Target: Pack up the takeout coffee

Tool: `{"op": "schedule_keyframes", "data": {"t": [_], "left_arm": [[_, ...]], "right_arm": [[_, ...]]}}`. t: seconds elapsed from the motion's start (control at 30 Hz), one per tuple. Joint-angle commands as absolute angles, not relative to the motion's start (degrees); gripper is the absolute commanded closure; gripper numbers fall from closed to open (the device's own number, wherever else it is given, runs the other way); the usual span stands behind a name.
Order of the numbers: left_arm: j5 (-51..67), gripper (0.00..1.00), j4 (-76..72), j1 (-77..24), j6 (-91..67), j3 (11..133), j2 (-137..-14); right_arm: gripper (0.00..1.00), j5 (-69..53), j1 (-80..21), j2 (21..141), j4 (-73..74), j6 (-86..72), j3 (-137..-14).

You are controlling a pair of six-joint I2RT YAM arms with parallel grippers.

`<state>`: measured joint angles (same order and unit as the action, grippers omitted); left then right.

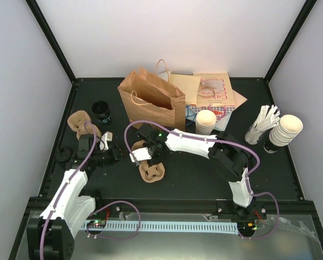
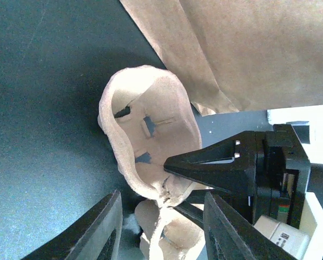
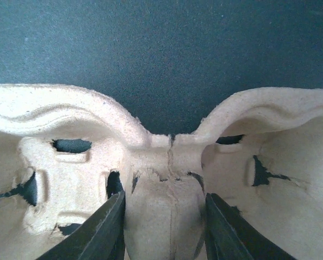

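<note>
A two-cup pulp carrier (image 1: 152, 172) lies on the black table in front of the brown paper bag (image 1: 153, 100). My right gripper (image 1: 148, 160) is down on it. In the right wrist view its fingers press both sides of the carrier's middle hump (image 3: 164, 216), so the gripper (image 3: 164, 227) is shut on it. My left gripper (image 1: 111, 147) stands open just left of the carrier, and nothing lies between the fingers of that gripper (image 2: 161, 233). The takeout coffee is out of view as a single cup.
A second pulp carrier (image 1: 79, 121) and a black round holder (image 1: 101, 111) sit at the back left. Nested cream cups (image 1: 205, 122) stand right of the bag, with flat paper packets (image 1: 215, 89) behind. More nested cups (image 1: 287, 130) and white sticks (image 1: 263, 124) are at the far right.
</note>
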<state>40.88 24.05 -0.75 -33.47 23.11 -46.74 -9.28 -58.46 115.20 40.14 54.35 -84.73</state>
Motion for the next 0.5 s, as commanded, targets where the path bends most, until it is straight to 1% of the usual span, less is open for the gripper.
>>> {"op": "schedule_keyframes", "data": {"t": [0.0, 0.1, 0.27, 0.4, 0.47], "left_arm": [[42.1, 0.56, 26.3, -0.2, -33.4, 26.4, -43.9], [41.0, 0.56, 29.0, -0.1, -33.4, 29.3, -41.9], [36.6, 0.55, 35.9, 0.0, -30.2, 37.5, -39.0], [32.2, 0.53, 40.3, 0.1, -27.8, 42.7, -37.3], [32.6, 0.52, 40.2, 0.0, -27.7, 43.6, -36.6]], "right_arm": [[0.6, -11.0, -58.4, 110.6, 41.2, 54.3, -84.4], [0.6, -12.3, -58.6, 106.4, 40.2, 53.8, -82.3], [0.61, -14.6, -59.4, 98.2, 38.5, 52.6, -78.4], [0.62, -16.7, -59.4, 89.5, 36.2, 51.1, -74.8], [0.63, -17.5, -59.4, 85.2, 35.3, 50.0, -73.1]]}}
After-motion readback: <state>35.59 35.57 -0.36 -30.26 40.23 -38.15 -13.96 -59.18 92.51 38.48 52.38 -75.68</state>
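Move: The right hand already holds the cup carrier by its middle bridge, at its fingertips; the paper bag stands about 15 cm ahead and 3 cm to its right, its middle some 9 cm higher. The white cup stack is roughly 13 cm ahead and 23 cm right of that hand, about 2 cm above it. From the empty left hand the carrier lies about 12 cm right, 2 cm back and 6 cm lower. Both hands rise about 12 cm, tilting some 15 degrees, the right keeping its pinch and lifting the cup carrier. ##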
